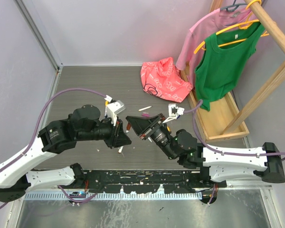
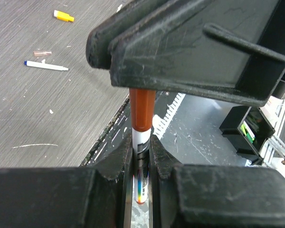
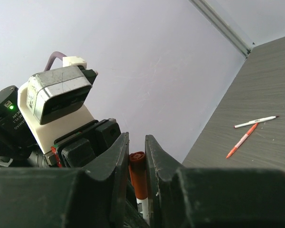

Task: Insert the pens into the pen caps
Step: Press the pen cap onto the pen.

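A white pen (image 2: 140,138) is clamped between the jaws of my left gripper (image 2: 141,145), which is shut on its barrel. A dark red pen cap (image 2: 142,108) sits over the pen's far end. My right gripper (image 3: 136,142) is shut on that pen cap (image 3: 139,176), and the white barrel (image 3: 144,209) shows below it. In the top view the left gripper (image 1: 121,136) and right gripper (image 1: 134,125) meet nose to nose above the table's middle. Loose on the table lie a white pen with a blue tip (image 2: 46,66), a yellow cap (image 2: 64,16) and a pale cap (image 2: 42,53).
A white pen (image 3: 256,121) and an orange pen (image 3: 242,140) lie further out on the table. A red bag (image 1: 164,80) sits at the back. A wooden clothes rack (image 1: 270,28) with a green top (image 1: 223,61) and a pink shirt (image 1: 204,33) stands at the right.
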Robot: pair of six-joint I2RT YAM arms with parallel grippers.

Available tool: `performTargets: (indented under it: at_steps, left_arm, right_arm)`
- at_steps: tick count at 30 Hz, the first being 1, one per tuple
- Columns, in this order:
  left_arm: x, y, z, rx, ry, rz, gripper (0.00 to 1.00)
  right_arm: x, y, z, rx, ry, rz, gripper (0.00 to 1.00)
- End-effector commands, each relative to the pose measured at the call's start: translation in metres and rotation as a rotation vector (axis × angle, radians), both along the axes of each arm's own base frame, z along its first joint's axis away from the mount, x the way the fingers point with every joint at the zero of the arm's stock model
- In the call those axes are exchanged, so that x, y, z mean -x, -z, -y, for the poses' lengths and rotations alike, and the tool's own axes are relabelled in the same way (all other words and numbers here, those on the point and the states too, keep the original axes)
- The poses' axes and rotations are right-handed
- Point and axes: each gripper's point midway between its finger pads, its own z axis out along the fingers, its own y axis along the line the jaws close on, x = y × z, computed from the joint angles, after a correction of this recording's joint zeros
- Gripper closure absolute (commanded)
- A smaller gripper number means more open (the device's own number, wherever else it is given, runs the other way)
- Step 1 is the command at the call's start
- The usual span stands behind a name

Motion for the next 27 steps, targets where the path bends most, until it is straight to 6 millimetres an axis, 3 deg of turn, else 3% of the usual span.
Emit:
performTargets:
  at_steps: [1,9,19,27]
  left_arm:
    - [-0.062,-0.196,-0.004,0.624,-0.294,0.41,1.0]
    - [-0.06,-0.191,-0.005,0.603,-0.28,0.406,1.0]
    - [-0.055,-0.165,0.007,0.578,-0.236,0.333,1.0]
    - [-0.051,-0.128,0.027,0.518,-0.17,0.24,1.0]
  right_arm:
    - [0.098,0.174,-0.035,0.554,-0.439,-0.087,1.0]
    - [0.067,0.135,-0.012,0.583,-0.273,-0.021,1.0]
    - [0.02,0.046,0.014,0.542,-0.12,0.099,1.0]
    - [0.01,-0.03,0.028,0.466,-0.045,0.213,0.78]
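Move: Capping is already done to the eye: the brown cap, in my right fingers, sits on the pen about 3 cm ahead, 2 cm right and 4 cm above my left hand. The pen's gripped middle lies some 3 cm back, 2 cm left and 4 cm below my right hand. On the table, nearly 28 cm below my left hand, a loose white pen lies about 7 cm ahead and 11 cm right; the yellow cap, 12 cm ahead and 22 cm right. Keeping both grips, I lift pen and cap together by about 6 cm, my left hand carrying the pen 3 cm to the right and a little forward, its fingers tipping up some 15 degrees. My right hand first sinks slightly, then rises with it, drifting 4 cm right and tilting left side down by a similar angle, still pinching the cap. ##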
